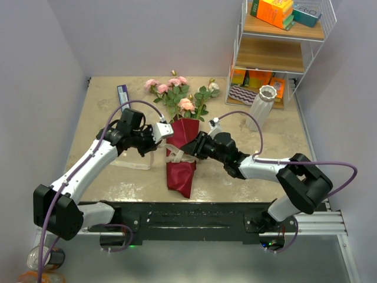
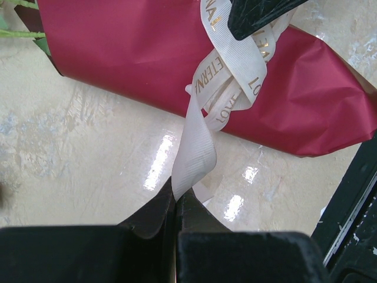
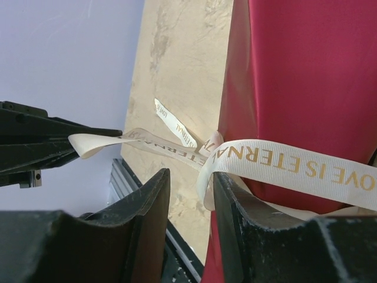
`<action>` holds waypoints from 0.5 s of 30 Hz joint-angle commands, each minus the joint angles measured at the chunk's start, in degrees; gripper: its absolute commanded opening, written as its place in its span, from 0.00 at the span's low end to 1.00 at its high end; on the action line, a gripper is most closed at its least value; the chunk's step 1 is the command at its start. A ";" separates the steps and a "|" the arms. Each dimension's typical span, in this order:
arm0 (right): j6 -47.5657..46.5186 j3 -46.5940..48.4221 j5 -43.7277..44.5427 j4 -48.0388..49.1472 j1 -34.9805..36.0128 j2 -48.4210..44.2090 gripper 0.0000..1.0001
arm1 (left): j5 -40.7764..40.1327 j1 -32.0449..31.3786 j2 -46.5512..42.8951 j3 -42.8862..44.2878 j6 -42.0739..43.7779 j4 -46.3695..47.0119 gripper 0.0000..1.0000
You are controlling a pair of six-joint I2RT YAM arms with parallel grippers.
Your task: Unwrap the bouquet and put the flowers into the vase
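The bouquet [image 1: 179,159] lies mid-table in its dark maroon paper cone [image 3: 306,76], the flowers [image 1: 177,94] pointing away from me. A cream ribbon [image 2: 197,147] with gold lettering still loops around the cone. My left gripper [image 1: 156,140] is to the left of the cone, shut on the ribbon's free end [image 2: 177,191], which runs taut up to the knot. My right gripper [image 3: 191,177] is at the cone's right side, open, the ribbon loop [image 3: 283,162] resting against its right finger [image 3: 235,200]. The white ribbed vase [image 1: 263,106] stands upright at the back right.
A white wire rack [image 1: 277,53] with colourful boxes stands at the back right, behind the vase. A flat blue strip [image 1: 122,94] lies at the back left. A loose ribbon tail [image 1: 132,165] trails on the table under the left arm. A black rail [image 1: 194,215] edges the near side.
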 commanded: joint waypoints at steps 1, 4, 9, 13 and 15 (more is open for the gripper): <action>1.53 1.25 -0.48 3.12 -0.25 1.59 0.40 | 0.35 0.33 -1.55 1.22 0.97 -0.01 0.00; 2.67 1.17 -0.39 5.31 -0.25 4.05 0.34 | 0.70 0.33 -1.46 1.39 0.88 -0.01 0.00; 3.46 -0.41 1.98 9.98 -0.33 3.98 0.00 | 1.14 0.33 -1.20 1.66 0.79 -0.36 0.00; 1.45 -1.64 5.49 7.52 -0.33 -3.03 0.00 | 0.62 0.33 -1.28 1.66 0.71 -0.63 0.00; 0.48 -2.26 8.29 5.24 -0.25 -6.92 0.00 | 0.27 0.33 -1.37 1.57 -0.08 -0.54 0.00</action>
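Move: The loose ribbon loop at the bow sits right in front of the right hand's open fingertips, about 2 cm to the left, 1 cm farther out and 2 cm below. The red wrapper's middle is some 2 cm left, 2 cm back and 7 cm below that hand; the peach rose lies roughly 17 cm ahead, level sideways, 7 cm lower. From the left hand, already gripping a ribbon tail, the loop is about 7 cm right, 2 cm back and 3 cm down. The ribbon loop at the bow gets pinched between the right fingertips: the right hand sinks about 2.5 cm onto it with its fingers part-open, shuts them fully at the bottom, then climbs back some 2 cm with the strip in its grip. The left hand stays put and keeps its hold on the other tail. ##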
